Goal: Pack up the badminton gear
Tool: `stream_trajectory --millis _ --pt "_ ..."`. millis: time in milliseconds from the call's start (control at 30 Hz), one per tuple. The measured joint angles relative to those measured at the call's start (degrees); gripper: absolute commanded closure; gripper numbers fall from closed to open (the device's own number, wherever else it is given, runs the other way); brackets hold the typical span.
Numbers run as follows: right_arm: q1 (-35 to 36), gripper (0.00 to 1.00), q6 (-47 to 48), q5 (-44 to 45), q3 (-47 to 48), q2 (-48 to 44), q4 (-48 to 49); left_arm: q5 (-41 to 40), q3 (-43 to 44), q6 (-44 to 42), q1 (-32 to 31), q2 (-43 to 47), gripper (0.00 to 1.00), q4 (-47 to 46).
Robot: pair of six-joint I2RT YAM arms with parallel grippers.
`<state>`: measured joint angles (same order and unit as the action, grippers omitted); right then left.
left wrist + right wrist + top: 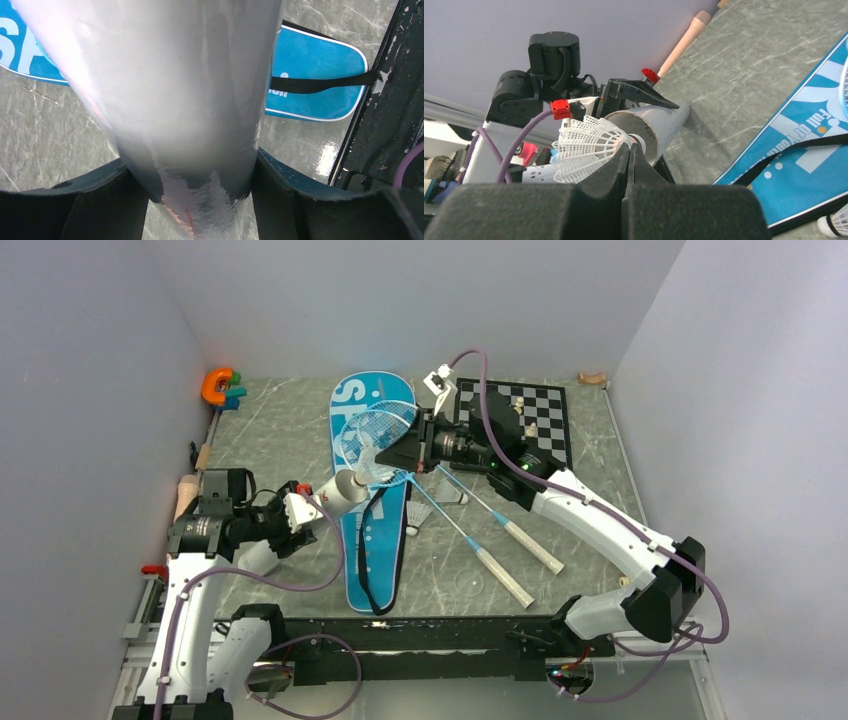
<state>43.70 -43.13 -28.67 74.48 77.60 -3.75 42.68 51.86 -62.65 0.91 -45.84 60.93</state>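
My left gripper (pixel 305 512) is shut on a pale grey tube (pixel 345 492), its fingers (pixel 90 200) pressed to both sides of the tube (pixel 190 90). My right gripper (pixel 630 150) is shut on the skirt of a white shuttlecock (pixel 584 150), held right at the tube's open mouth (pixel 646 135). The blue bag (pixel 375 540) lies flat below them. Two rackets rest with their heads (pixel 375 430) on the bag's wide end and their white handles (pixel 505 578) on the table. Two loose shuttlecocks (pixel 412 530) (pixel 462 498) lie beside the bag.
A black-and-white chessboard (pixel 540 410) with pale pieces sits at the back right, behind my right arm. An orange and teal toy (pixel 222 387) is in the back left corner. A black rail (pixel 420 635) runs along the near edge. Walls close in on three sides.
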Motion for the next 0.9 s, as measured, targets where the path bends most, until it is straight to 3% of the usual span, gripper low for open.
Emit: stream_trajectory --millis 300,600,733,900 --pt "3.43 1.00 0.04 1.36 0.48 3.72 0.90 -0.02 -0.33 1.09 0.00 0.35 0.49 -0.79" --pt "4.31 0.68 1.53 4.24 0.48 4.79 0.55 0.07 -1.05 1.90 0.00 1.46 0.53 -1.55" --pt "4.26 0.62 2.86 5.92 0.46 4.26 -0.87 0.07 -1.09 2.12 0.00 1.49 0.53 -1.66" --pt "4.22 0.62 4.22 7.43 0.46 2.64 -2.38 0.15 -1.09 2.43 0.00 1.49 0.54 -1.73"
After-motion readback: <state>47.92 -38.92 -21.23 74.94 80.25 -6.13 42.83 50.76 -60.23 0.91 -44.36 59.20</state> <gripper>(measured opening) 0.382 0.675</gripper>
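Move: My right hand, shut on a shuttlecock's skirt with the cork pointing left, has the mouth of the tube about 6 cm to its left, 3 cm back and 5 cm lower. Roughly 33 cm below it on the table, the racket heads lie some 22 cm ahead and 3 cm left, and the nearest loose shuttlecock about 7 cm ahead and 6 cm right. From my left hand, gripping the tube, the mouth is some 7 cm ahead, 9 cm right and 9 cm higher. I push the shuttlecock cork-first into the tube's mouth, my right hand going left and down about 3 cm each way. There I open its fingers to over a third, let go of the skirt and ease back right about a centimetre, while my left hand holds the tube still, tilted up towards the shuttlecock. ##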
